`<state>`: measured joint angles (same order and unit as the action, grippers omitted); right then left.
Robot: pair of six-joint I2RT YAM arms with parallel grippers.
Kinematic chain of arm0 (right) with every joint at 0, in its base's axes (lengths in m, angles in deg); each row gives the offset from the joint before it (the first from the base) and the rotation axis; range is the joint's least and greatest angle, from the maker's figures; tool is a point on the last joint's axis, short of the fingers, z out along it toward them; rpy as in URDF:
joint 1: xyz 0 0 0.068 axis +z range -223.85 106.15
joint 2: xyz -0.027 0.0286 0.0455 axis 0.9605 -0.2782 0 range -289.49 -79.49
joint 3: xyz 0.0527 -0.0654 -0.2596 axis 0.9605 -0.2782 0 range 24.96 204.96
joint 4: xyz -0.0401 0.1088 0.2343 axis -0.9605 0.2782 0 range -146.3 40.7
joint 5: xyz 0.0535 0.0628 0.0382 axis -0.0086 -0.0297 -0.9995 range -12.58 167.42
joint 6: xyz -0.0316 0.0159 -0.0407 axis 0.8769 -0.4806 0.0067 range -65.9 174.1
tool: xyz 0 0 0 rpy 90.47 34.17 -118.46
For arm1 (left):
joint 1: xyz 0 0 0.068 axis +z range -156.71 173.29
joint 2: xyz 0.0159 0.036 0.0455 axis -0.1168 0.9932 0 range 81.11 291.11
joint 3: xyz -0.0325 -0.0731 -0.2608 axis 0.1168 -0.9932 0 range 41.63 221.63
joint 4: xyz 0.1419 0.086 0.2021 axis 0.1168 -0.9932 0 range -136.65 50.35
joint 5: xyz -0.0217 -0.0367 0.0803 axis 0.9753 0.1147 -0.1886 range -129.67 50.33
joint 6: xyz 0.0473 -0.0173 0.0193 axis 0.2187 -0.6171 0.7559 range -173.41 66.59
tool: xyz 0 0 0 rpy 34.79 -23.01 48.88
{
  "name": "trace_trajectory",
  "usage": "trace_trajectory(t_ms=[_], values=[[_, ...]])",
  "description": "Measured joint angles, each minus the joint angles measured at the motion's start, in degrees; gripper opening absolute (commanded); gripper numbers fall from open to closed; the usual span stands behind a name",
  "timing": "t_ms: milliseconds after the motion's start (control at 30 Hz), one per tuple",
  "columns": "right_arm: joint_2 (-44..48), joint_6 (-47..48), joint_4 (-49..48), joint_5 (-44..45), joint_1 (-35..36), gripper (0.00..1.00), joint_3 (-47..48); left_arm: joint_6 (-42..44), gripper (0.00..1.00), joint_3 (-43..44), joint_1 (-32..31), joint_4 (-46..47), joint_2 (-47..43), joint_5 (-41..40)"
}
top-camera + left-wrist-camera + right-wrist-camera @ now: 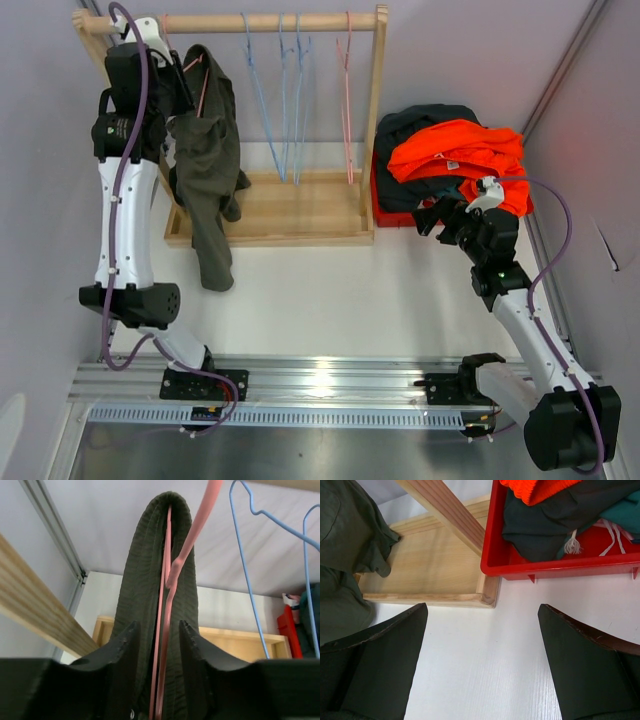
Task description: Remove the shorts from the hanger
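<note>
Olive-green shorts (205, 170) hang folded over a pink hanger (203, 80) at the left end of the wooden rack's rail (270, 20). In the left wrist view, the ribbed waistband (145, 555) and the hanger's wire (200, 525) run between my left gripper's (159, 625) fingers, which are closing on the fabric from both sides. High at the rail, my left gripper (185, 85) is partly hidden by its arm. My right gripper (432, 215) (482, 607) stands wide open and holds nothing, low over the table beside the red bin (378, 205).
The red bin (490, 545) holds orange shorts (455, 150), dark navy ones (545, 525) and teal fabric (625, 515). Bare blue hangers (285, 100) and a pink one (348, 100) hang on the rail. The rack's wooden base tray (290, 200) lies below.
</note>
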<state>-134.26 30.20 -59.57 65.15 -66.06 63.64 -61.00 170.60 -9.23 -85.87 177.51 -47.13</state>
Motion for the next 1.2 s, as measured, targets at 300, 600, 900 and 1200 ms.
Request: trace_trajectory(t_ms=[300,600,900,1200], values=[[-0.04,0.15,0.0,-0.02,-0.09,1.0,0.0,0.13,0.0,2.14,0.04,-0.98,1.86,0.63],[0.09,0.13,-0.04,-0.11,-0.13,0.99,-0.04,0.11,0.0,9.42,0.2,-5.44,3.69,2.4],[3.02,0.15,-0.39,-0.92,0.04,0.99,-1.25,0.11,0.0,10.71,0.2,-5.35,2.23,7.56],[6.95,0.13,-0.46,-1.99,1.79,0.99,-1.31,0.13,0.0,-9.01,0.2,-1.81,-12.96,13.35]])
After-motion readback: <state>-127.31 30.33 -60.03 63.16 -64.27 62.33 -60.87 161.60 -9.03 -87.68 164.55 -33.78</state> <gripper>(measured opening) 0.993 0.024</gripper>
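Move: Right between the left hand's open fingers, about 1 cm ahead, stands the near arm of the pink hanger that carries the olive shorts. Those shorts hang roughly 17 cm lower, 2 cm ahead and 3 cm to the right; the wooden rail crosses about 6 cm ahead, level with it sideways, and 9 cm up. The nearest blue hanger is some 5 cm ahead, 10 cm right and 4 cm lower. From the right hand the pink hanger lies about 45 cm left, 12 cm ahead and 23 cm up. Pinching the pink hanger just below its neck, the left fingers shut fully, then the hand lifts it about 4 cm up to free the hook, and finally draws back some 7 cm towards the base, easing right and sinking a little while turning some 15 degrees clockwise. Late on, the open, empty right hand rises about 3 cm and backs off slightly. ##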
